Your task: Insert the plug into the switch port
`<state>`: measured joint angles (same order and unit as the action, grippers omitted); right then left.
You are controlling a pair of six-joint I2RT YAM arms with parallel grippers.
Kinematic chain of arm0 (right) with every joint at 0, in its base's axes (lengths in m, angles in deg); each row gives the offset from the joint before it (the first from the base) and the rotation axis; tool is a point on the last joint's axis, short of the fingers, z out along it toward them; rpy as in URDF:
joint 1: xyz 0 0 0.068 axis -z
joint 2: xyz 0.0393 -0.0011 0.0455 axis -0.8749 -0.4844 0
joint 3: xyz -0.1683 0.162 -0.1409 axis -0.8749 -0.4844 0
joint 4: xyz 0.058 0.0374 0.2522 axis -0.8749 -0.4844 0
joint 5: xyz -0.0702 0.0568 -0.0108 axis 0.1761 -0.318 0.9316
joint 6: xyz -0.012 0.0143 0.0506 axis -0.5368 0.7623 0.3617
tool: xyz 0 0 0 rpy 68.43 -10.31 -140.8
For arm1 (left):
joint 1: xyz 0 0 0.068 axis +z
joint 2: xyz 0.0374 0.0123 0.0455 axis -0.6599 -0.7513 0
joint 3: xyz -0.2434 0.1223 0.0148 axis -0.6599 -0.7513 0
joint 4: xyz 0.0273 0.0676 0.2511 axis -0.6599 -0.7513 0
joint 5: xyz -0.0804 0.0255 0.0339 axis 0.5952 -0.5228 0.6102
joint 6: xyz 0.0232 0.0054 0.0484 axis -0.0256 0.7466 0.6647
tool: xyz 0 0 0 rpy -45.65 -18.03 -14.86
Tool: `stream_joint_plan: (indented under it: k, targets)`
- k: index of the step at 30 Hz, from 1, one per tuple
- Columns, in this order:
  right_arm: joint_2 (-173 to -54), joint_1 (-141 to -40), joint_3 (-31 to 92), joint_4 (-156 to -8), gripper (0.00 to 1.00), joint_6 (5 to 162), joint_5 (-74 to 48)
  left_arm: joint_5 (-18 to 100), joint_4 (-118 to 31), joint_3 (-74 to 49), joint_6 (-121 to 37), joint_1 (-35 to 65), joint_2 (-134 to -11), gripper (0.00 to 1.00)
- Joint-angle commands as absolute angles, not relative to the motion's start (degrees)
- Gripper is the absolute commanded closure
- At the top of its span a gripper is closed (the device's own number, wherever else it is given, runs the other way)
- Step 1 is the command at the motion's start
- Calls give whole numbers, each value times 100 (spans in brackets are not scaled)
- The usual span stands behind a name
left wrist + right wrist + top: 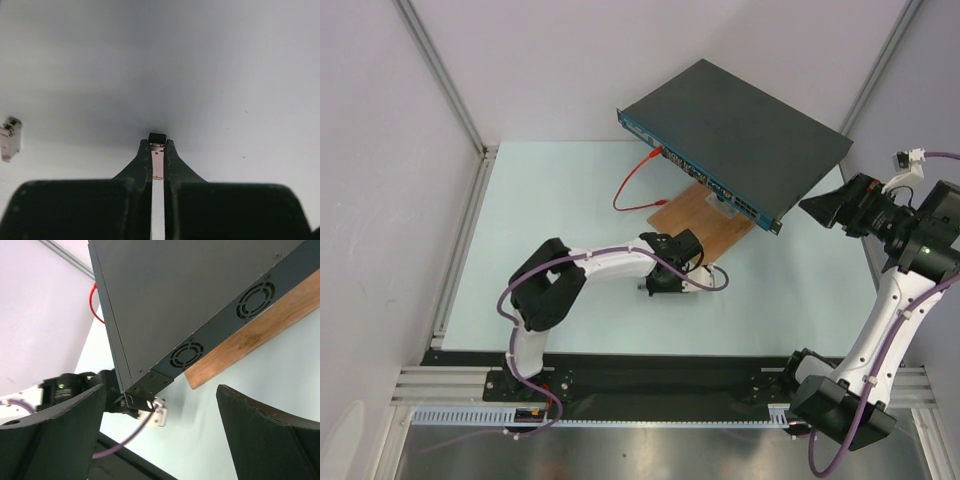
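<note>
The switch (740, 120), a flat dark-grey box with a blue socket face, lies tilted on a brown wooden board (705, 228). A red cable (625, 190) runs from one of its sockets and loops onto the table. My left gripper (658, 283) is low over the table just in front of the board. In the left wrist view it (157, 145) is shut on the plug (157, 137), a thin pale piece with a black end showing at the fingertips. My right gripper (822, 208) hangs open beside the switch's right corner, and its view shows the switch's vented side (165, 300).
A second small metal plug (10, 139) lies on the table behind the left gripper. The board (250, 335) sticks out under the switch. Grey walls and metal frame rails enclose the pale table (550, 230). The red cable (94, 305) shows in front of the switch, at its left.
</note>
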<state>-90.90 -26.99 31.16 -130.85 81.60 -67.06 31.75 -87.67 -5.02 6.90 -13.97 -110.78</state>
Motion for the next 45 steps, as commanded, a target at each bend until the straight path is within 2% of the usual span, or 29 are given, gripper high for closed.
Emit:
stream_joint_plan:
  k: [1, 4, 10, 14, 15, 18, 19, 24, 32, 36, 45]
  targets:
    - [-8843, -2666, 3426, -13044, 3, 7740, -6597, 3478, -8983, -610, 119, -1390, -10324, 100]
    - [-8782, -2692, 3505, -12974, 5, 7687, -6570, 3734, -9194, -627, -207, -1346, -9937, 100]
    - [-8676, -3307, 3768, -12632, 9, 7765, -5947, 5298, -9212, -347, -1672, -723, -8487, 100]
    - [-8518, -4027, 3716, -11999, 10, 8308, -5227, 5827, -7908, -441, -2667, -82, -7178, 100]
    - [-8509, -4429, 3707, -11728, 10, 8398, -5086, 5723, -7572, -504, -2808, -11, -6679, 100]
    - [-8579, -5212, 3689, -11306, 11, 8609, -4427, 5538, -6559, -496, -3274, 209, -6254, 100]
    - [-8605, -5754, 3689, -11208, 12, 8592, -4078, 5520, -6305, -382, -3545, 314, -6165, 100]
    - [-8920, -7208, 3706, -10391, 13, 8383, -3443, 5607, -5548, -469, -4785, 815, -5954, 100]
    - [-9966, -9956, 4120, -9687, 14, 7530, -2168, 6064, -4159, -1373, -7430, 1993, -5760, 100]
    - [-10547, -10837, 4392, -9467, 15, 6861, -1527, 6064, -4062, -1620, -8144, 2336, -5804, 100]
    - [-11295, -11350, 4629, -8834, 24, 6535, -770, 6065, -4070, -1814, -8373, 2416, -5743, 100]
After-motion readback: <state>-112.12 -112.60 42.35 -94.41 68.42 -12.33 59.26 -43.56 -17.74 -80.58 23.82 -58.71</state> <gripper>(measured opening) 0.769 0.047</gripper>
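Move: The left fingers are already shut on the plug at table height. The open right gripper hangs about 32 cm to their right and 34 cm higher, roughly level fore and aft. A loose plug lies some 12 cm straight ahead of the left hand; the switch ports are about 18 cm ahead, 16 cm right and 8 cm up. From the right hand, the held plug is about 32 cm left, 1 cm back and 34 cm below; the switch's near corner is 8 cm ahead, 3 cm left, 25 cm below. Straight up and fast, the left hand carries the pinched plug some 40 cm off the table, drifting left, then easing forward, while its wrist swings the fingers from pointing down to pointing rightward, about level. Meanwhile the right hand sweeps about 35 cm left in a shallow rising arc over the switch's front, tipping its fingers upward and turning them counter-clockwise towards the plug; they narrow somewhat but stay open. ##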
